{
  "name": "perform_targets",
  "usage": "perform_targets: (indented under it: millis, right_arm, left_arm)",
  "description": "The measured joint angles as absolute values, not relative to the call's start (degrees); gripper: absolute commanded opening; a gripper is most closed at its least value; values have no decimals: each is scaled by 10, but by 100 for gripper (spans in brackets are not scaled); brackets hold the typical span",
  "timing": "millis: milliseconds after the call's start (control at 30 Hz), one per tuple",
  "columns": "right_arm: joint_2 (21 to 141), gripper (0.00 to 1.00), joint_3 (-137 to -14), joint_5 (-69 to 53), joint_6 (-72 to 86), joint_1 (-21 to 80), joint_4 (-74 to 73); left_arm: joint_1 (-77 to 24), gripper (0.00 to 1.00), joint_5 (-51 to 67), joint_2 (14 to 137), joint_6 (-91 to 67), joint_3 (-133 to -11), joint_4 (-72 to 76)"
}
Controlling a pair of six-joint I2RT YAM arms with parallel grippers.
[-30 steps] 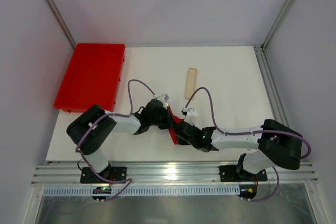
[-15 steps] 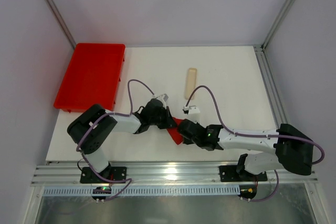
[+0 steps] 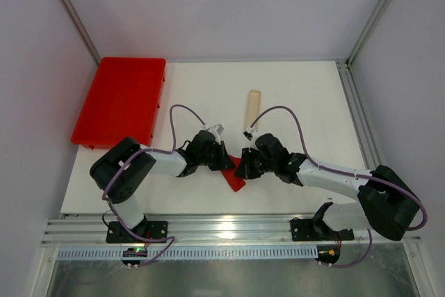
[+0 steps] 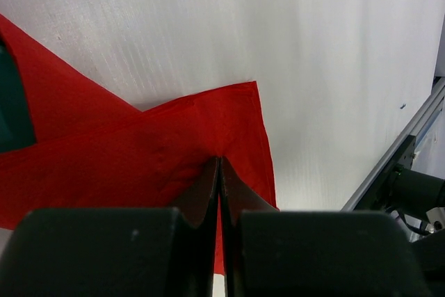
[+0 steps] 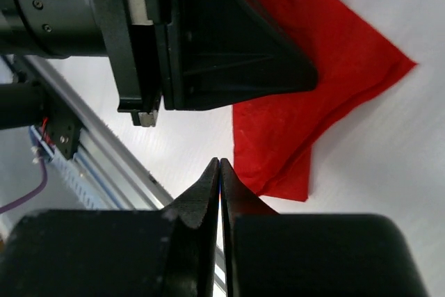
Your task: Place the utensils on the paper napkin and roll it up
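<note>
The paper napkin (image 3: 234,176) lies folded on the white table between my two grippers. In the left wrist view the napkin (image 4: 139,151) shows overlapping folds, and a dark teal utensil (image 4: 10,102) peeks out at the left edge; the rest of the utensils is hidden. My left gripper (image 3: 222,158) is shut, its tips (image 4: 219,160) resting on the napkin. My right gripper (image 3: 247,167) is shut and empty, its tips (image 5: 220,162) over bare table just beside the napkin's edge (image 5: 306,102). The left gripper's body (image 5: 229,46) fills the top of the right wrist view.
A big red plastic tray (image 3: 122,100) sits at the far left, overhanging the table. A pale beige strip (image 3: 252,109) lies behind the grippers. The metal rail (image 3: 222,231) runs along the near edge.
My right arm has lifted a little and turned, staying close to the napkin's edge. The left gripper has stayed in place on the napkin.
</note>
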State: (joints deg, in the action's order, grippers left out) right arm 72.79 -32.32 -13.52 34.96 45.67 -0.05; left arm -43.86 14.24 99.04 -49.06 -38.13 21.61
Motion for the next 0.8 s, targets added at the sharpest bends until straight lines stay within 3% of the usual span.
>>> perform_targets:
  millis: [467, 800]
  right_arm:
    - [899, 4, -324, -300, 333, 411, 108]
    - [900, 4, -273, -319, 356, 410, 188]
  left_arm:
    - [-437, 0, 154, 997, -489, -380, 229]
    - [-433, 0, 170, 1005, -489, -380, 241]
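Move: Below the right hand, about 6 cm down, 2 cm back and 1 cm to its left, lies the near end of the folded paper napkin. From that hand, the left gripper's tips on the napkin are about 3 cm left, 2 cm ahead and 5 cm lower; the empty wooden tray is some 21 cm ahead, 5 cm right and 6 cm below. From the left hand, the napkin's near end is about 4 cm back, 2 cm right and 1 cm lower. Sweeping a little left and back, then sinking about 5 cm, the right hand brings its shut fingertips down onto the napkin's near end just behind the left gripper, easing back a further centimetre as it finishes. Its wrist turns some 15 degrees, partly counter-clockwise, while the left hand stays put with shut tips still on the napkin. ##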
